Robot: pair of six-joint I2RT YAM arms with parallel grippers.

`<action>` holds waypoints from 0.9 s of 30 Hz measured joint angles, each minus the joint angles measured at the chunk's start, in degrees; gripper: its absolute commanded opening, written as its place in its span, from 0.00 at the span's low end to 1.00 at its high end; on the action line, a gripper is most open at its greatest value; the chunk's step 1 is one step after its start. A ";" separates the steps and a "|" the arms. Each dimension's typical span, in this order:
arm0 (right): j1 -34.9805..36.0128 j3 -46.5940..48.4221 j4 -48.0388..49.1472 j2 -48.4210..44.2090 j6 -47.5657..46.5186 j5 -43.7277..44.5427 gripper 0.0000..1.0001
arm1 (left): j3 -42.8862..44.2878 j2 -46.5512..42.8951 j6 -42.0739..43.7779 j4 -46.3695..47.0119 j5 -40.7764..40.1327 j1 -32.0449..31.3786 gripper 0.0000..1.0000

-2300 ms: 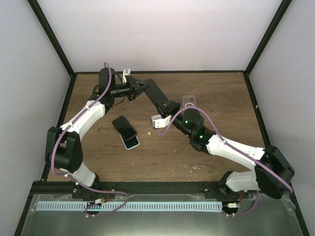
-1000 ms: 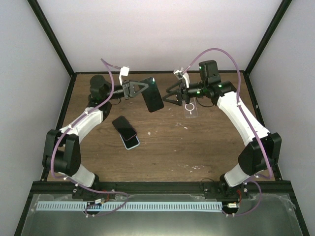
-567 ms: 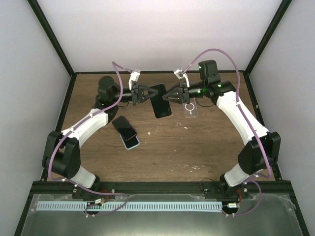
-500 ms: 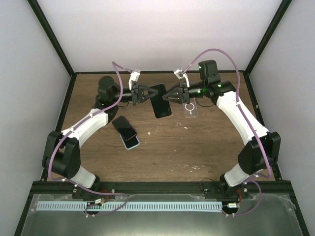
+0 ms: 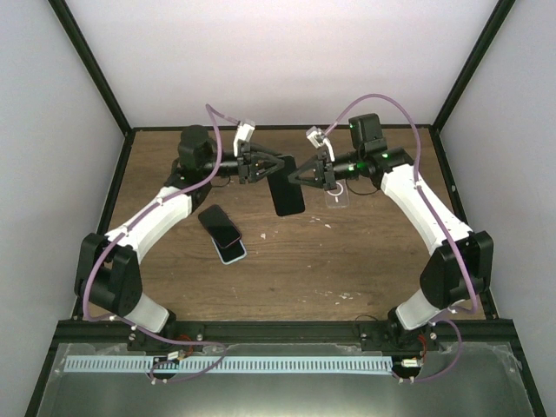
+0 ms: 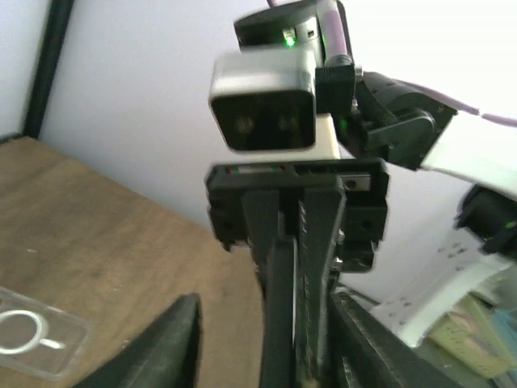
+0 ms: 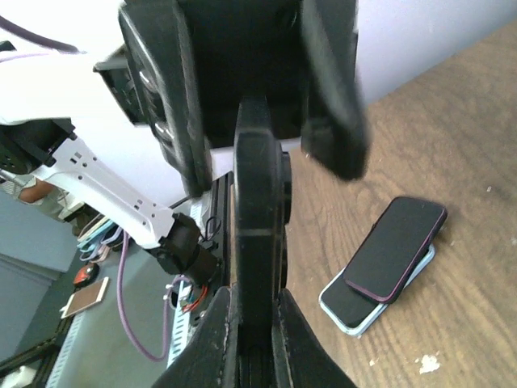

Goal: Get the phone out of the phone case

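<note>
A black phone (image 5: 287, 193) hangs in the air over the back middle of the table, between both grippers. My right gripper (image 5: 294, 176) is shut on it from the right; in the right wrist view the phone (image 7: 257, 202) stands edge-on between my fingers (image 7: 224, 331). My left gripper (image 5: 273, 167) is at its left edge with jaws apart: in the left wrist view bare wood shows between my left finger (image 6: 166, 347) and the phone (image 6: 279, 323). An empty clear case (image 5: 337, 195) with a ring lies flat on the table, also in the left wrist view (image 6: 32, 343).
Two more phones (image 5: 224, 233) lie stacked on the wooden table (image 5: 365, 261) left of centre, also in the right wrist view (image 7: 388, 259). Black frame posts and pale walls close in the back and sides.
My left arm carried the phone to the right. My right arm swung round to the phone's right side and shut on it. My left jaws have opened.
</note>
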 measured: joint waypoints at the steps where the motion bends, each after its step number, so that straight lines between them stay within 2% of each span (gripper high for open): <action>1: -0.15 -0.74 -0.02 -0.09 0.15 -0.09 0.01 | 0.98 -0.04 2.10 -2.64 -0.74 0.00 0.61; 2: -0.22 -1.79 -0.20 -0.22 0.37 -0.15 0.01 | 2.25 -0.11 3.96 -6.10 -1.77 0.02 0.71; 3: -0.46 -2.84 -0.31 -0.46 0.52 -0.15 0.01 | 3.28 -0.24 6.32 -9.14 -2.82 0.04 0.86; 4: -0.90 -4.35 -0.46 -0.87 0.72 -0.11 0.01 | 4.15 -0.55 8.66 -12.15 -3.98 0.15 0.98; 5: -1.38 -5.60 -0.63 -1.25 0.90 -0.09 0.01 | 4.81 -0.98 10.84 -15.23 -5.18 0.37 1.00; 9: -5.07 -11.58 -1.57 -3.80 1.20 0.11 0.01 | 6.88 -3.19 18.40 -26.82 -9.03 2.86 1.00; 12: -9.42 -16.65 -2.43 -5.90 1.07 0.07 0.01 | 8.81 -3.76 21.40 -33.92 -14.97 5.33 1.00; 16: -14.73 -21.03 -6.82 -5.49 -1.31 1.92 0.01 | 13.14 -3.56 26.69 -44.74 -19.17 8.46 1.00; 23: -24.46 -22.88 -13.09 3.19 -5.44 4.94 0.01 | 10.91 -6.73 30.32 -49.70 -25.18 9.68 1.00; 27: -26.51 -23.10 -13.53 8.57 -6.14 6.75 0.01 | 10.10 -7.56 32.26 -51.54 -27.34 10.21 1.00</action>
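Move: The right hand already grips the phone by its right edge, with the phone's middle about 3 cm to the left, 2 back and 2 below. The empty clear case lies flat about 17 cm ahead, 15 right and 32 below; the open table short of it is where the phone heads. The stacked black phone is roughly 4 ahead, 23 left and 31 below. From the left hand, the held phone's middle is some 3 right, 5 back and 3 below. Down and to its right, the right hand carries the phone about 25 cm towards the table on the near side of the clear case, grip kept shut, its wrist rolling the far side down and swinging clockwise. The left hand, already loosening at the phone's edge, opens wide and backs off some 11 cm left and a bit forward, its fingers turning forward and down. ##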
